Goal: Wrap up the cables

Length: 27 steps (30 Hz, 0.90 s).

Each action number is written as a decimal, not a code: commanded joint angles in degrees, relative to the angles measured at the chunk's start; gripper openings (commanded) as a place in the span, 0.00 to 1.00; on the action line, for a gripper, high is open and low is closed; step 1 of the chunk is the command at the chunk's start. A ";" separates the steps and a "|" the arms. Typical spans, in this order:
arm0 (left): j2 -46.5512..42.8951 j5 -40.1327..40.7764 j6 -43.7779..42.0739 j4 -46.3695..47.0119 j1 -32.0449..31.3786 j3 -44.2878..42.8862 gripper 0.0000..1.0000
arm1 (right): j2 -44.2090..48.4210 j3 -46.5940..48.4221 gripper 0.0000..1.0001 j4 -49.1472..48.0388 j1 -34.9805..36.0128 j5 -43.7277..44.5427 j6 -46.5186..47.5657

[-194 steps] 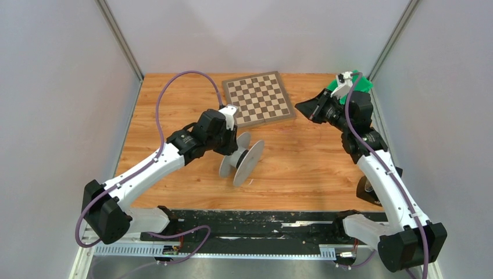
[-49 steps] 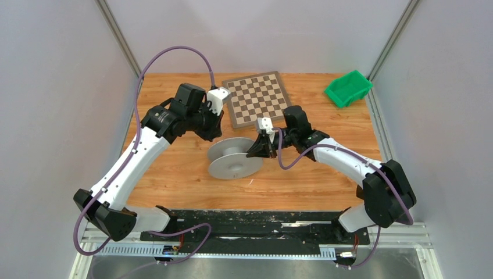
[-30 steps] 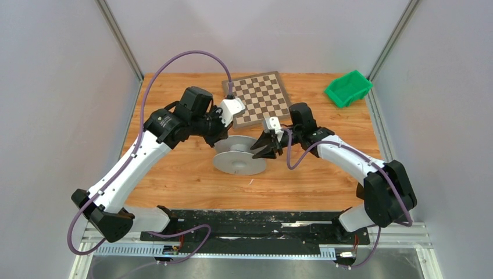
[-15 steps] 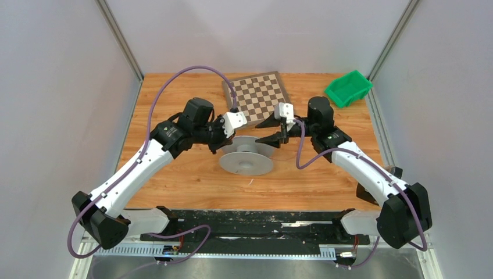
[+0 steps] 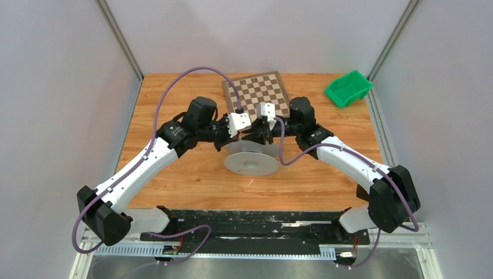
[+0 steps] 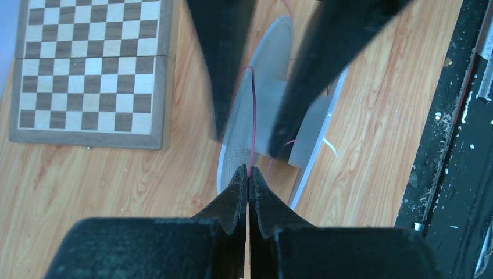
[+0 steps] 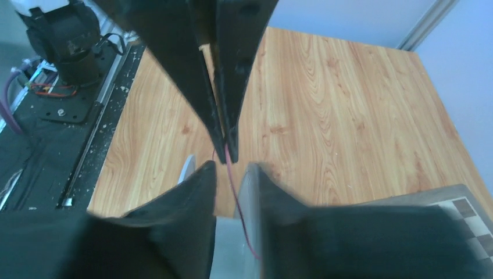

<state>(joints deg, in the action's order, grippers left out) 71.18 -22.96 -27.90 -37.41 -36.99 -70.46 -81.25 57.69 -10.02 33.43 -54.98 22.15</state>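
A grey spool [image 5: 252, 161] lies on the wooden table with its wide flange toward the camera. A thin red cable [image 6: 253, 119] runs from the spool [image 6: 272, 93] up to my left gripper [image 6: 249, 172], which is shut on it. My right gripper [image 7: 232, 168] faces the left one tip to tip over the spool [image 7: 231, 250]. Its jaws are open, and the red cable [image 7: 235, 187] passes through the gap between them without being pinched. From the top view both grippers, left [image 5: 246, 136] and right [image 5: 259, 137], meet just above the spool's hub.
An unfolded checkerboard [image 5: 258, 95] lies behind the spool, close to both wrists. A green bin [image 5: 347, 88] stands at the back right corner. A black rail [image 5: 256, 224] runs along the table's near edge.
My right gripper has swung left and down from beside the checkerboard until it meets the left gripper over the spool. The left gripper has risen slightly and the spool has turned.
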 commanded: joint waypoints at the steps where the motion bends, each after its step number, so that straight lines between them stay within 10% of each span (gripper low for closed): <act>1: 0.74 -1.81 -1.70 2.53 -0.10 -2.19 0.02 | -0.71 4.16 0.13 -0.56 0.60 4.90 1.34; 8: 2.52 1.04 -0.43 -0.83 -0.10 -6.44 0.46 | 5.81 -2.21 0.00 2.35 -3.23 13.15 0.71; 16: 3.19 6.28 1.62 5.44 1.30 -4.15 0.56 | 11.17 -6.78 0.00 3.08 -3.96 13.61 0.36; 27: 9.71 -6.83 -4.61 -0.19 4.90 -5.94 0.55 | 16.90 -11.98 0.00 2.69 -3.91 18.47 0.23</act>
<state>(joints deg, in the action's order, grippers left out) 80.14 -23.92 -28.05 -34.59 -32.56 -74.81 -66.92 47.11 -6.20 29.32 -38.79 22.98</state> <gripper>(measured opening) 0.560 0.003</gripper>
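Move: The cable is still pinched in my shut left fingertips, so its grip lies right at that hand. My right fingers, partly open, straddle it, with that grip about 1 cm ahead and 2 cm to the right hand's left. The spool's middle sits some 15 cm below my left hand, about 3 cm to its right and level fore-and-aft. The chessboard lies about 27 cm ahead of my left hand, 5 cm right, on the table. I shut my right fingers on the cable just past my left fingertips, easing forward about 3 cm, then draw it off to the right, away from my left hand, ending about 6.5 cm over and turned some 20 degrees clockwise. Meanwhile my left fingers let go and open about halfway, and that hand goes forward about 5 cm, rising slightly before dipping. ##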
